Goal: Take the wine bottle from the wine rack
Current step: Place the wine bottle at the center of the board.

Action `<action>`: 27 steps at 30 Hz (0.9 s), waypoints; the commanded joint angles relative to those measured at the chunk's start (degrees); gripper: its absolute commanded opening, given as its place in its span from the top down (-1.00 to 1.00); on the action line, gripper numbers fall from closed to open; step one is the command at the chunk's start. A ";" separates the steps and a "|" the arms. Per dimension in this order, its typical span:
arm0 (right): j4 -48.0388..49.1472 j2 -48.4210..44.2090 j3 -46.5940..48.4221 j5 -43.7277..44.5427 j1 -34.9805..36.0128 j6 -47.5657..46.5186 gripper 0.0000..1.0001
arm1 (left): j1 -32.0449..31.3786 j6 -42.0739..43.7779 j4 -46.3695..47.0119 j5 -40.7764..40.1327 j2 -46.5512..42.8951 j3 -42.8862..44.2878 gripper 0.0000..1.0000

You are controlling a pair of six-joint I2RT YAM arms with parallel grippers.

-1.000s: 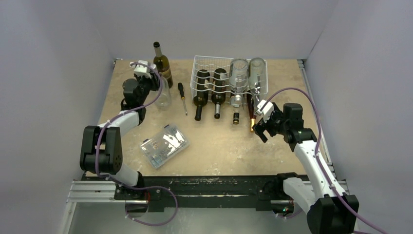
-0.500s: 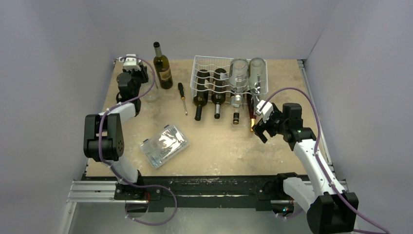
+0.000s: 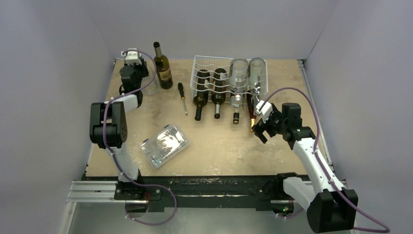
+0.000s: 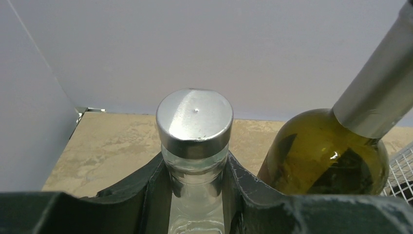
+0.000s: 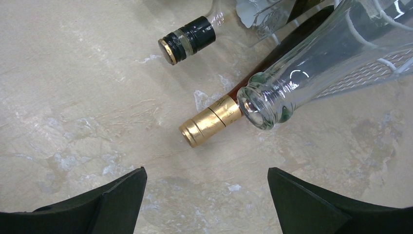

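The white wire wine rack (image 3: 207, 62) stands at the back of the table with several bottles lying in it, necks toward me. My left gripper (image 3: 139, 74) (image 4: 195, 163) is shut on the neck of a clear glass bottle (image 4: 195, 146) with a silver cap, held upright at the back left, off the rack. My right gripper (image 3: 260, 130) (image 5: 207, 170) hangs open just in front of the rack's right end. It faces a gold-capped bottle neck (image 5: 209, 126) and a clear open bottle mouth (image 5: 265, 105), touching neither.
An olive-green wine bottle (image 3: 162, 70) (image 4: 331, 161) stands upright right beside the held bottle. A screwdriver (image 3: 182, 95) lies left of the rack, and a clear plastic parts box (image 3: 164, 145) sits near the front. A black-capped neck (image 5: 187, 40) pokes out further left. Walls enclose three sides.
My left arm has swung left and toward the back corner with the clear bottle in its grip. The right gripper has barely moved and stays open.
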 commanded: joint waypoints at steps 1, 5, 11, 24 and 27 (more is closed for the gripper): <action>-0.23 0.00 0.11 -1.21 0.03 -0.74 -0.98 | 0.43 0.24 15.49 -0.40 -0.55 6.36 0.88; -0.32 0.23 0.19 -1.26 -0.04 -0.88 -0.98 | 0.57 0.43 15.83 -0.40 0.46 6.23 0.76; -0.50 0.22 0.19 -1.34 -0.01 -0.92 -0.98 | 0.56 -0.56 17.03 -0.40 -0.52 3.43 0.22; -0.40 -2.02 0.15 -1.87 0.00 -0.92 -0.98 | 0.53 -6.76 13.11 -3.78 -19.67 -10.89 -0.55; -0.35 -2.86 0.09 -2.00 -0.08 -0.87 -0.98 | 0.56 -11.20 7.31 -3.49 -27.96 -15.51 -0.76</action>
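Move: I still hold the clear wine bottle upright by its neck in my left hand, its middle about 10 cm straight below my grip. The green wine bottle stands some 8 cm to the right and 2 cm farther out; the screwdriver lies about 17 cm right and 6 cm back, roughly 22 cm down. From my right hand, the clear bottle is about 30 cm ahead and 55 cm left, near level. I ease my left hand about a centimetre forward and slightly down to settle the clear wine bottle on the board, pause, then open the fingers and let go of its neck. I lift up and off over its cap, rising about 12 cm while the fingers tip up nearly 20 degrees, and draw back some 8 cm towards my base, still opening. ##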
